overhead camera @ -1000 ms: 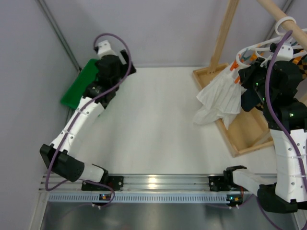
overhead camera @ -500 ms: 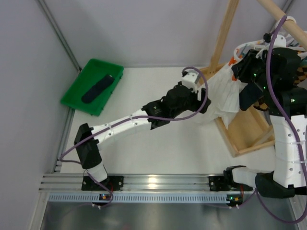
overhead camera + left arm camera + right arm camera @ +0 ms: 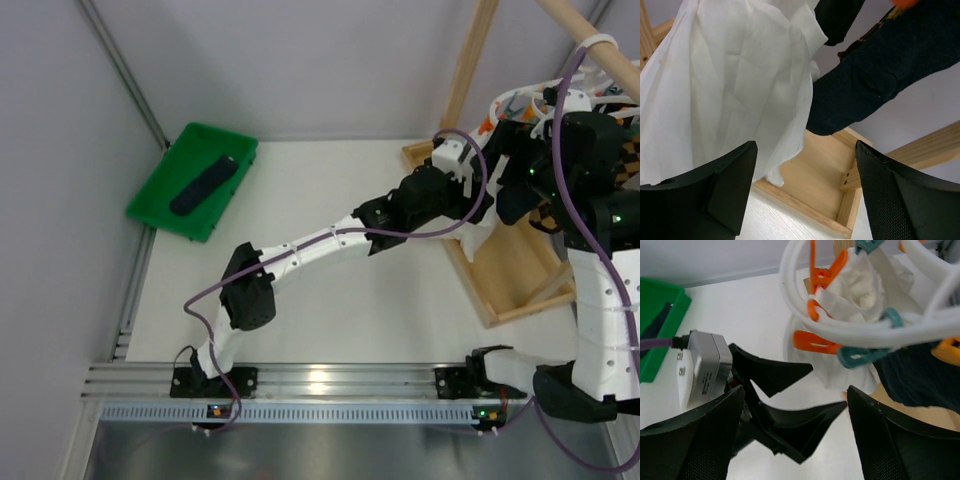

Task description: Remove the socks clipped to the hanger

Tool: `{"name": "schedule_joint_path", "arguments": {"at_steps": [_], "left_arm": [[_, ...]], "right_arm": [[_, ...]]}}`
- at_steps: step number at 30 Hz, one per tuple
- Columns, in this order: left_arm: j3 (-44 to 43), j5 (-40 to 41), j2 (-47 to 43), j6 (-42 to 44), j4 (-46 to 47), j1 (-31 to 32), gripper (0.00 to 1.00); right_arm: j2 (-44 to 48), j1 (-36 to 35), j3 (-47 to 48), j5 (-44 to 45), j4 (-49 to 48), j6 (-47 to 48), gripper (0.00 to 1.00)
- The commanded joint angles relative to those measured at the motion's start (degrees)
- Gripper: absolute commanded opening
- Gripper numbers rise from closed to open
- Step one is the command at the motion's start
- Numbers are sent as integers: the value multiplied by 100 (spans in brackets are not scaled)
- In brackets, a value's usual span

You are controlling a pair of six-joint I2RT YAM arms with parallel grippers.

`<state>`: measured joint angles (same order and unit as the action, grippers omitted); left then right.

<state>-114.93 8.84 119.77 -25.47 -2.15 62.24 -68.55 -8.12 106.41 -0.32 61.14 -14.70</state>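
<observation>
The white ring hanger [image 3: 855, 327] with orange clips [image 3: 812, 340] and a teal clip [image 3: 860, 356] hangs at the top right [image 3: 522, 100]. A dark sock [image 3: 875, 75] hangs from it beside a white cloth [image 3: 730, 85], and its edge shows in the right wrist view [image 3: 915, 382]. My left gripper [image 3: 805, 195] stands open under the cloth and sock, touching neither. Just above it my right gripper [image 3: 795, 440] is open with nothing held. Another dark sock [image 3: 203, 185] lies in the green tray [image 3: 160, 215].
The wooden rack's base frame [image 3: 520, 285] sits on the table under the hanger, with its upright post [image 3: 470, 70] and a top dowel [image 3: 590, 35]. The left arm [image 3: 320, 240] stretches across the table's middle. Grey walls close the back and left.
My left arm has swung from the green tray at the back left across to the hanger, leaving a sock in the tray. My right arm has shifted slightly by the hanger.
</observation>
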Motion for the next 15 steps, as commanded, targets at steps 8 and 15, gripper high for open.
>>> {"name": "schedule_joint_path", "arguments": {"at_steps": [8, 15], "left_arm": [[-1030, 12, 740, -177, 321, -27, 83], [-1312, 223, 882, 147, 330, -185, 84]], "right_arm": [[676, -5, 741, 1832, 1075, 29, 77], [852, -5, 223, 2439, 970, -182, 76]]}}
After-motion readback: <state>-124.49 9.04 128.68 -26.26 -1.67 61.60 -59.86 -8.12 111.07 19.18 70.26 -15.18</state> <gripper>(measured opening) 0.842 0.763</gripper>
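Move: The navy sock hangs about 6 cm to the left hand's right, 1 cm farther out and 2 cm above it; the white cloth is nearer, roughly 4 cm ahead and 2 cm right, at its height. From the right hand the navy sock lies some 6 cm right, 2 cm ahead and 8 cm below, while the hanger's orange clip on the white cloth is about 4 cm ahead and 2 cm left, near level. Open right hand backs about 10 cm back-right, rising, turning clockwise, while the open left eases right-forward towards the navy sock. ##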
